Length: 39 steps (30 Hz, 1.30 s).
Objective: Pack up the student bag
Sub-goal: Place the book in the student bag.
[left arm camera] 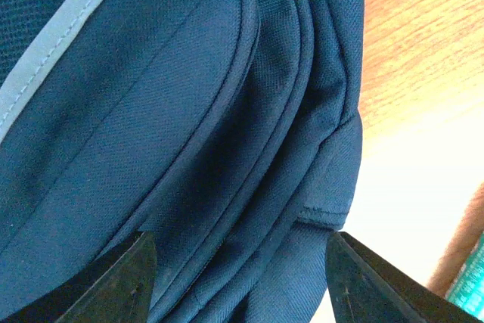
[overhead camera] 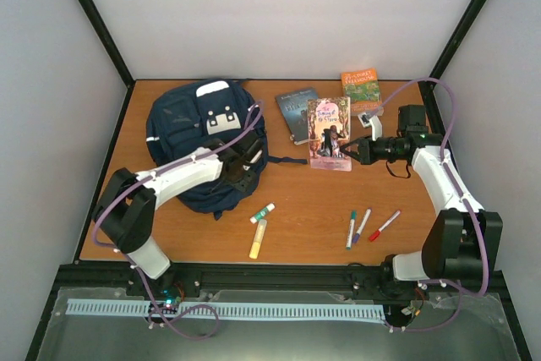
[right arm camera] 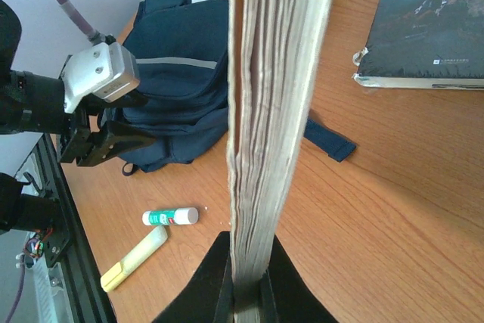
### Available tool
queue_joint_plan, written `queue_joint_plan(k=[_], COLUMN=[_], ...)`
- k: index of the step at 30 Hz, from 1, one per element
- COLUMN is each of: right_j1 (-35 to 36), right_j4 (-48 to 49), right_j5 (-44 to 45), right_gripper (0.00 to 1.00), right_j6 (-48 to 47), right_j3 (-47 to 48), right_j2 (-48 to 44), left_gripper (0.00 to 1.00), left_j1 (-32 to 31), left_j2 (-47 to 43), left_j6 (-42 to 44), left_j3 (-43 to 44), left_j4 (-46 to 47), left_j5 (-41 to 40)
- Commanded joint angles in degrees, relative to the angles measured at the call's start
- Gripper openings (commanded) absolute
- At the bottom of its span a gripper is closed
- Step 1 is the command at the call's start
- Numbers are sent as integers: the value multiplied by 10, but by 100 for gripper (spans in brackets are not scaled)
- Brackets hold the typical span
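The student bag (overhead camera: 190,137), navy with white patches, lies at the left rear of the table. My left gripper (overhead camera: 245,161) is at the bag's right side. In the left wrist view its fingers (left arm camera: 128,281) stand well apart, and folds of the bag's fabric (left arm camera: 189,126) fill the gap and touch both. My right gripper (overhead camera: 350,150) is shut on the right edge of a pink-covered book (overhead camera: 329,131). In the right wrist view the book's page edges (right arm camera: 276,96) run up from between the shut jaws, and the bag (right arm camera: 181,81) lies beyond.
A dark book (overhead camera: 296,114) and an orange-green book (overhead camera: 362,89) lie at the back. A glue stick (overhead camera: 263,213) and a yellow highlighter (overhead camera: 258,239) lie in front of the bag. Three markers (overhead camera: 362,226) lie at the front right. A bag strap (right arm camera: 329,140) trails over the wood.
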Motion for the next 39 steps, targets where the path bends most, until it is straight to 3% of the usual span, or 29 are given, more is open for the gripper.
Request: queue_joint_plan(k=[1,16,21,24,30,39], right_j1=[-5,-5,-4,-4,-3,85], right_j4=[11,12,21,28,30,-54], right_j5=[-19,-28,-27,-22,-18,-75], right_gripper=[3,3,3,3,3,3], right_j6=[-1,3,16,24,44,70], right_j3=[-4,-8,-12,-17,-18,42], right_j2=[0,3,2,0,0,44], left_gripper=[63,44,30,15,1,1], left_j1=[-14,-20,-20,-19,-20,-20], left_j2=[28,101,117,118,43,-72], left_j6=[18,26,19,17,16,48], left_j3=[36,67,83,95,102,128], left_j4=[5,3,-3,-7,-8,31], left_j5=[-38,-101,-122,-129,-133,-125])
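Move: The near right lip of the student bag's opening lies just under the open left fingers, about 3 cm ahead of them and 3 cm below. From the left hand, the glue stick is some 6 cm right and 5 cm back, the yellow highlighter 4 cm right and 13 cm back. The right hand, holding the book, has that lip about 25 cm to its left, level with it fore and aft and 14 cm below; from this hand the glue stick is 20 cm left and 6 cm back. The bag's lip is pinched by the left fingers, which work down and forward about 3 cm each way into the folds as they close, then pull the fabric up roughly 10 cm, the fingertips swinging forward some 15 degrees. The right hand keeps its grip on the book, stays nearly in place, and late on starts left towards the bag, about 3 cm, drawing back slightly. ##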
